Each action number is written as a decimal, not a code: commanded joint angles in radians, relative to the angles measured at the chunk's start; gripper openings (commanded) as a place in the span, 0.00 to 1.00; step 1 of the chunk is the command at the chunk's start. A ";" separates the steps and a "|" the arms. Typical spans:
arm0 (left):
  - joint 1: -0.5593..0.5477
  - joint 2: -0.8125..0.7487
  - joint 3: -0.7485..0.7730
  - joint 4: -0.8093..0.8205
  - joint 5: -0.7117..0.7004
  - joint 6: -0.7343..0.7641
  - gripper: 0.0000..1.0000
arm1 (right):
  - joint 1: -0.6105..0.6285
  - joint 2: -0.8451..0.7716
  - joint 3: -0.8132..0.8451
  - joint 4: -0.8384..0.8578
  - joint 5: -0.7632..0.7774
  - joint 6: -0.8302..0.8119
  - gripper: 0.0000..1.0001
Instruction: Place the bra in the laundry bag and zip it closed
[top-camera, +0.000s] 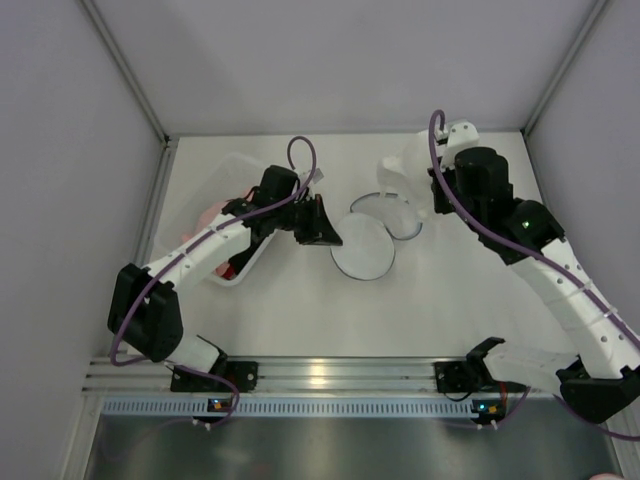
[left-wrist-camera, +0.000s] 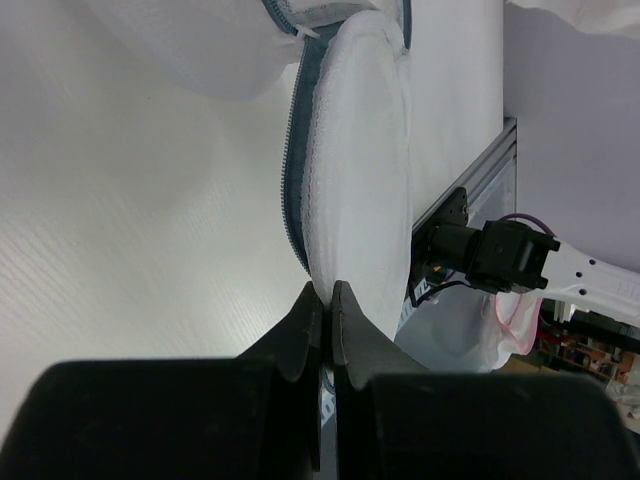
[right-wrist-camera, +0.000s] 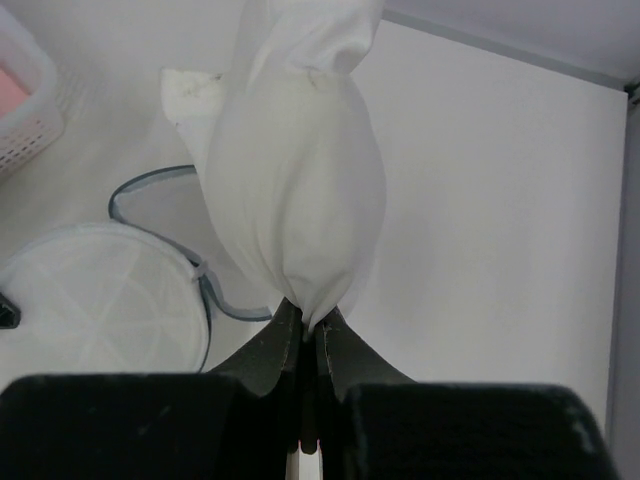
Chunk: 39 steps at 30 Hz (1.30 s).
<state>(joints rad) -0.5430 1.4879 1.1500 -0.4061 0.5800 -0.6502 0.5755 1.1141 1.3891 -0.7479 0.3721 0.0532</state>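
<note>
The laundry bag (top-camera: 363, 247), a round white mesh pouch with a thin dark rim, lies open in two halves at the table's middle. My left gripper (top-camera: 322, 226) is shut on the rim of its near half, which stands up on edge in the left wrist view (left-wrist-camera: 355, 150), just past the gripper (left-wrist-camera: 327, 292). My right gripper (top-camera: 428, 196) is shut on the white bra (top-camera: 393, 174) and holds it hanging above the table just behind the far half. In the right wrist view the bra (right-wrist-camera: 300, 170) bulges out of the gripper (right-wrist-camera: 308, 318), with the pouch (right-wrist-camera: 100, 300) lying to its left.
A clear plastic bin (top-camera: 228, 165) holding a pink cloth (top-camera: 205, 216) stands at the left, under my left arm. Its corner shows in the right wrist view (right-wrist-camera: 25, 110). Grey walls enclose the table at the back and sides.
</note>
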 joint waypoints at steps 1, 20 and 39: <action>0.002 -0.035 0.013 0.009 0.021 0.018 0.00 | -0.006 0.003 0.016 0.038 -0.117 -0.003 0.00; 0.018 -0.071 0.013 0.010 0.112 0.000 0.00 | 0.007 0.026 -0.159 0.185 -0.117 -0.024 0.00; 0.086 -0.103 -0.061 -0.106 0.129 0.167 0.00 | 0.007 0.251 -0.285 0.411 -0.501 -0.114 0.00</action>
<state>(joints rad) -0.4641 1.4269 1.0901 -0.4568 0.7311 -0.5777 0.5797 1.3884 1.1141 -0.3691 -0.0261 -0.0269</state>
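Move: The zip-rimmed far half of the laundry bag, over which the bra held in the right hand is to go, lies about 10 cm ahead of that hand, some 12 cm to its left and roughly 24 cm below. The bag's near mesh half is about 19 cm left of the right hand and 1 cm back, with the left gripper about 24 cm left and 4 cm back. From the left hand, the far half is some 14 cm ahead, 14 cm right and 10 cm below. Keeping its pinch on the hanging bra, the right hand first drifts a little left, then sinks steeply and sweeps left and slightly forward towards the open bag, ending about 15 cm lower and 10 cm farther left, turned some 20 degrees counter-clockwise with the fingers tipped further down. The left hand keeps the edge of the near mesh half pinched, rises about 3 cm and sinks again while drawing that edge a couple of centimetres left and back. ##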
